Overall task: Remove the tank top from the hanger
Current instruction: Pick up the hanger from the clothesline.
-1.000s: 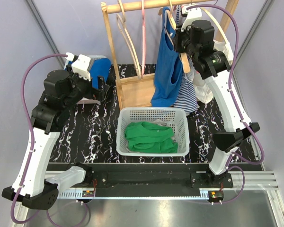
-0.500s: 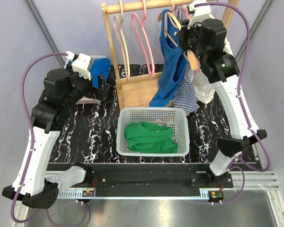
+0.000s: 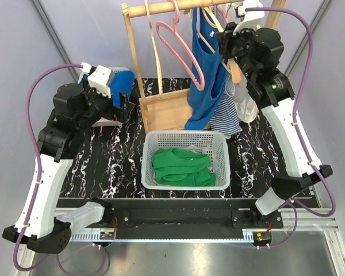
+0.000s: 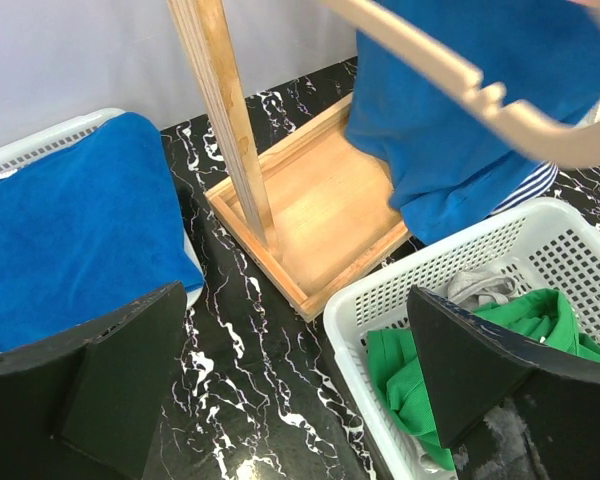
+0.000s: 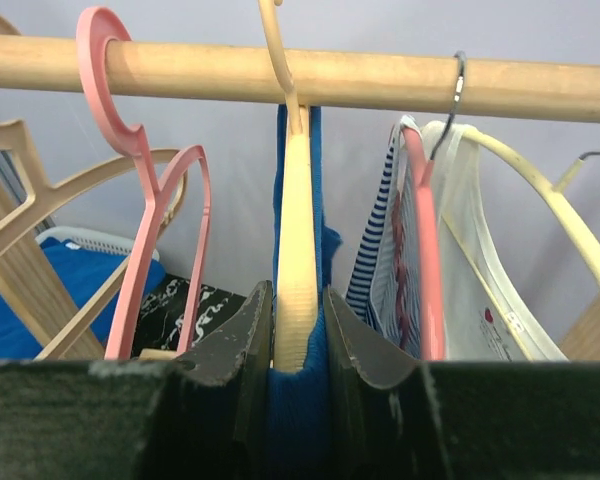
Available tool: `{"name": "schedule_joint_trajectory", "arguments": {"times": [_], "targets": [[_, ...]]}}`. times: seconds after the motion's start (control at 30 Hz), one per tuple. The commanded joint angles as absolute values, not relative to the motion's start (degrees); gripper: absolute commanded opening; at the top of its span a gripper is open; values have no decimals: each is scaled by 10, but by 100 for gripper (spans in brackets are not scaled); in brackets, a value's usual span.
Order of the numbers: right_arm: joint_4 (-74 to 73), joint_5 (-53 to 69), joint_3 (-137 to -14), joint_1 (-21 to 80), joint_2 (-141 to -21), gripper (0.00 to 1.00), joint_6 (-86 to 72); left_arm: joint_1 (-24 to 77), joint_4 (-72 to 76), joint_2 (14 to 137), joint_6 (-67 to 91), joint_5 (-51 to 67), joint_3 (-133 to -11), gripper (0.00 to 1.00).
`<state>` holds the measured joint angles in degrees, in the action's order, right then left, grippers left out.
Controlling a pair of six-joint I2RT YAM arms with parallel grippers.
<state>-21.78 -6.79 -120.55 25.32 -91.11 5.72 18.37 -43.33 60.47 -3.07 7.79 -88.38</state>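
Note:
The blue tank top [image 3: 206,86] hangs on a pale wooden hanger [image 5: 297,220] whose hook curves over the rack's rod [image 5: 380,78]. My right gripper [image 5: 297,296] is shut on the hanger's shoulder, with blue fabric [image 5: 300,420] pinched between the jaws. From above, the right gripper [image 3: 229,50] sits high at the rack's right end. The left gripper [image 4: 295,300] is open and holds nothing, hovering over the marbled table between the rack's base and the blue towel's tray; in the top view the left gripper [image 3: 123,106] stays left of the rack.
A pink hanger [image 3: 181,49] and bare wooden ones hang left of the tank top, a striped garment [image 3: 224,118] and a white one to its right. A white basket [image 3: 187,135] holds green clothing. A blue towel [image 4: 70,230] lies in a tray far left.
My right gripper rose and shifted right with the hanger, lifting the tank top up. The pink hanger's lower end swung to the right. The left arm stayed still.

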Motion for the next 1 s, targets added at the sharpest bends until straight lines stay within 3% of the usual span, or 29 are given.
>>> {"name": "schedule_joint_trajectory", "arguments": {"times": [0.0,0.17,0.43,0.63,0.97], "targets": [[-56,-46,-1210,243,-932,0,47,182,-417,591,-44,79,-895,98],[-33,-44,-1197,242,-909,0,54,182,-419,590,-47,81,-895,98],[-279,-12,-1340,242,-833,0,53,182,-419,602,-42,89,-907,99],[-329,-16,-1286,242,-702,0,50,182,-418,613,-38,100,-921,99],[-371,14,-1305,243,-607,0,32,183,-416,613,-28,117,-919,99]]}}
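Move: Your right gripper already grips the near end of the wooden hanger with the blue tank top; its raised hook is at the clothesline bar, about 15 cm ahead, 4 cm left and 10 cm above. The empty pink hanger is some 10 cm ahead and 14 cm left, the striped tank top roughly 15 cm ahead and 4 cm right, hanging lower. From the left gripper, that spot on the bar is about 29 cm ahead, 32 cm right and 24 cm above. Keep the right gripper's pinch on the hanger and nudge it about 3 cm forward and slightly down to work the hook free of the bar. Then draw it back, gathering speed, some 30 cm away from the clothesline, swinging right and climbing roughly 15 cm as the fingers tip up about 20 degrees. ##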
